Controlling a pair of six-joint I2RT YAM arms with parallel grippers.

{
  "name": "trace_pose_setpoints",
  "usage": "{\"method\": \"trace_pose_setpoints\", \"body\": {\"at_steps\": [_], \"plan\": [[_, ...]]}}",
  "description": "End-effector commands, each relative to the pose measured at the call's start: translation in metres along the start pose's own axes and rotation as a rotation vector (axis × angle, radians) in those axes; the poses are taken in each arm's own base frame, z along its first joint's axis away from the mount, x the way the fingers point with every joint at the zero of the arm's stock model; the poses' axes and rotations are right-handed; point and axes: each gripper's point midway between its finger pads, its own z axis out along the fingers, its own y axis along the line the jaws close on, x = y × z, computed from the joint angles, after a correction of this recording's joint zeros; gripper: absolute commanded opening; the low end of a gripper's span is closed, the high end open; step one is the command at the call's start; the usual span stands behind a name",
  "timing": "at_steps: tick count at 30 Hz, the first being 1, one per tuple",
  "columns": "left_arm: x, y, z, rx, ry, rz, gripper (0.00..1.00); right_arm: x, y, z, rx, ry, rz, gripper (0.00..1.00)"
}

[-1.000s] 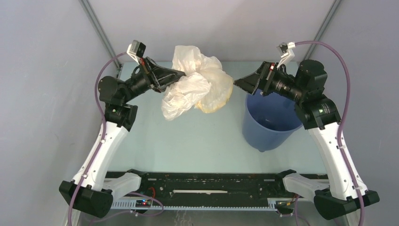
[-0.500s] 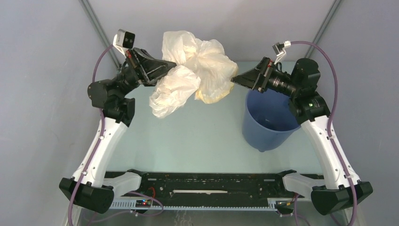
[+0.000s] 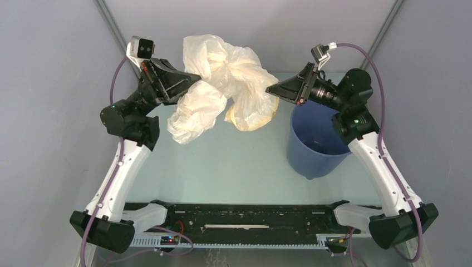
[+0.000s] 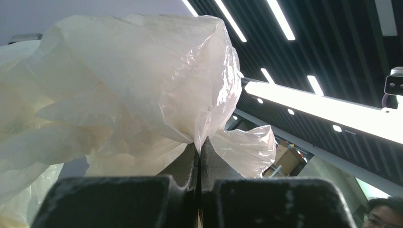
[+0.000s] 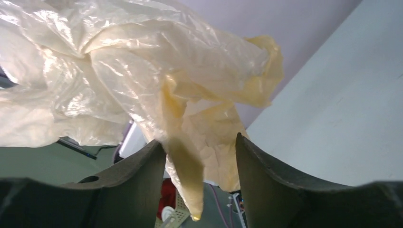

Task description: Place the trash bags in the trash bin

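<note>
The crinkly whitish, pale yellow trash bag [image 3: 225, 83] hangs in the air above the far middle of the table. My left gripper [image 3: 197, 78] is shut on a fold of it; in the left wrist view the fingers [image 4: 187, 164] pinch the plastic [image 4: 142, 80] tight. My right gripper [image 3: 271, 89] is open at the bag's right side. In the right wrist view a yellow strip of the bag [image 5: 185, 166] dangles between its spread fingers [image 5: 142, 175]. The blue trash bin [image 3: 317, 144] stands upright on the table at the right, below my right gripper, with nothing visible inside.
The pale green table [image 3: 234, 167] runs from the bin to the left wall. Grey walls with metal corner posts [image 3: 114, 28] close in the back. The black rail [image 3: 245, 217] with the arm bases lies along the near edge.
My left gripper has lifted the bag higher and slightly left. My right gripper has moved up and left, and its open fingers now sit at the bag's right edge.
</note>
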Motion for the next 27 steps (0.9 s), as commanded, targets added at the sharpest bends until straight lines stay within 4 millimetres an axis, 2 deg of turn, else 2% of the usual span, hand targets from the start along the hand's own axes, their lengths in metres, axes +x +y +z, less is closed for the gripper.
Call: {"method": "trace_pose_setpoints", "body": {"at_steps": [1,4,7,8,11,12,14,17,19,21,23,25,27], "plan": [[-0.001,0.001,-0.004,0.019,-0.021,-0.007,0.00,-0.005,0.036,-0.009,-0.102,-0.032,-0.060,0.56],[-0.001,0.007,-0.006,0.007,-0.022,-0.018,0.00,-0.005,0.039,-0.015,-0.098,-0.045,-0.078,0.33],[-0.006,0.021,-0.013,-0.031,-0.045,-0.040,0.00,-0.008,0.031,-0.025,-0.036,-0.072,-0.105,0.17],[-0.011,0.029,-0.017,-0.057,-0.065,-0.050,0.03,-0.009,0.027,-0.030,-0.011,-0.081,-0.112,0.12],[-0.028,0.063,-0.037,-0.195,-0.145,-0.083,0.23,-0.008,0.018,-0.042,0.056,-0.092,-0.111,0.00],[-0.033,0.076,-0.045,-0.259,-0.172,-0.087,0.30,-0.007,0.018,-0.045,0.065,-0.094,-0.116,0.00],[-0.038,0.105,-0.063,-0.408,-0.213,-0.102,0.50,-0.004,0.016,-0.047,0.087,-0.094,-0.105,0.00],[-0.035,0.151,-0.101,-0.722,-0.236,-0.111,0.66,0.000,0.014,-0.044,0.097,-0.088,-0.082,0.00],[-0.029,0.170,-0.132,-0.939,-0.232,-0.075,0.75,-0.001,0.013,-0.043,0.114,-0.105,-0.064,0.00],[-0.029,0.176,-0.160,-1.123,-0.250,-0.016,0.80,-0.006,0.011,-0.041,0.141,-0.145,-0.037,0.00],[-0.033,0.171,-0.188,-1.311,-0.269,0.084,0.80,-0.009,0.010,-0.040,0.176,-0.188,0.000,0.00],[-0.039,0.156,-0.212,-1.465,-0.299,0.183,0.81,-0.010,0.008,-0.036,0.203,-0.210,0.037,0.00],[-0.047,0.138,-0.227,-1.566,-0.342,0.273,0.82,-0.009,0.006,-0.029,0.234,-0.214,0.068,0.00]]}}
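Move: The trash bag hangs from the left hand's shut fingers, its middle about 5 cm to that hand's right, 4 cm farther out and 7 cm lower. From the half-open right hand, the bag's middle is some 10 cm left, 4 cm back and 5 cm higher. Its yellow end is already between those fingers, roughly 2 cm left, 1 cm back and 2 cm below. The bin's middle stands about 24 cm to the right hand's right, level fore-and-aft and 30 cm down. The right hand shuts its fingers fully on the yellow end of the bag and takes it over, easing about 4 cm to the right towards the bin and a little back, rising slightly and then sinking again. Partway through that closing the left fingers begin to open wide and let go of the bag, and the left hand drops some 18 cm while travelling forward and then also left, its wrist turning roughly 70 degrees so the fingers swing from up-and-right to forward, right and a little down. ##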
